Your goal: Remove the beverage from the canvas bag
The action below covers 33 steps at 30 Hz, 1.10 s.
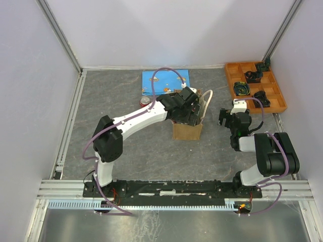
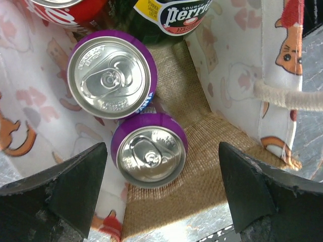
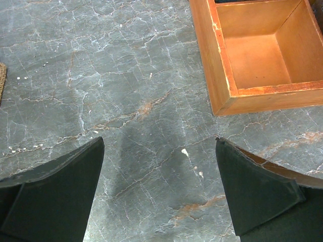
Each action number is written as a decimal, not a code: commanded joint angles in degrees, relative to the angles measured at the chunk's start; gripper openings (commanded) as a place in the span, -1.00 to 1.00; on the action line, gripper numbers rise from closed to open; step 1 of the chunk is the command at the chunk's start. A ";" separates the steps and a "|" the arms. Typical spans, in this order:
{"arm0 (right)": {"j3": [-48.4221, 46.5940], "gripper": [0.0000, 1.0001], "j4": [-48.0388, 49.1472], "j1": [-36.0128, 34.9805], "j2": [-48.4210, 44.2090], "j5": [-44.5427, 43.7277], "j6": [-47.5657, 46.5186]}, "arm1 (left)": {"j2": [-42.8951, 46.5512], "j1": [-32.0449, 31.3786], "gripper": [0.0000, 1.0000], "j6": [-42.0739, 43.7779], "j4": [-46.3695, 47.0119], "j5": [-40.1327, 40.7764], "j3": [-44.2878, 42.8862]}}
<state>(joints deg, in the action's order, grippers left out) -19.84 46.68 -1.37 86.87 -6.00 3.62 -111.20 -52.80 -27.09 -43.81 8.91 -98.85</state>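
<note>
The canvas bag [image 1: 187, 131] stands mid-table, its cream handle [image 2: 290, 99] to the right in the left wrist view. That view looks straight down into the bag at the beverages: two purple cans [image 2: 151, 155] [image 2: 112, 75], a red can [image 2: 70, 10] and a green Perrier [image 2: 171, 15], all upright on the burlap floor. My left gripper [image 2: 162, 151] hangs open above the bag's mouth, its fingers straddling the nearer purple can without touching it. My right gripper [image 3: 159, 140] is open over bare table to the right of the bag, holding nothing.
An orange compartment tray [image 1: 276, 91] with small dark parts sits at the back right, its corner [image 3: 222, 96] close to the right gripper. A blue printed mat [image 1: 165, 81] lies behind the bag. A red can [image 1: 146, 101] stands on the table beside the left arm.
</note>
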 commanded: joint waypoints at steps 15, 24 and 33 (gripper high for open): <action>-1.35 0.99 2.37 0.14 -0.23 0.46 -0.21 | -6.01 -0.97 0.78 -2.52 -2.24 -4.26 -0.27; -1.37 0.99 2.37 0.13 -0.16 0.46 -0.23 | -5.08 -1.30 0.72 -2.59 -2.15 -5.63 3.69; -1.36 0.99 2.37 0.14 -0.21 0.46 -0.23 | -5.86 -1.35 -0.60 -1.33 -2.15 -6.48 3.32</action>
<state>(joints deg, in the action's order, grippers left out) -19.84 46.68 -1.37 86.87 -5.98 3.62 -116.20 -52.93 -27.79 -40.58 7.05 -96.75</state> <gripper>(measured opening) 0.991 0.715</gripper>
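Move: The purple can nearest the robot in the canvas bag lies almost straight below the open left hand, its middle about 8 cm down and 1 cm to the right. The other purple can stands some 6 cm ahead at a similar depth; the green bottle is about 8 cm ahead and 5 cm right, and the red can about 10 cm ahead and 1 cm left. From the right hand, the near purple can lies roughly 24 cm left and 8 cm back, at about the same height. The left hand sinks about 5 cm into the bag over the near purple can, easing some 1 cm to the right early on and nearly halting after the first 3 cm before it goes on down with its tilt almost unchanged. The fingers narrow slightly during the descent, then close more quickly at the end to about two thirds open, bringing a pad against each side of the can just below its rim, behind the other purple can. ##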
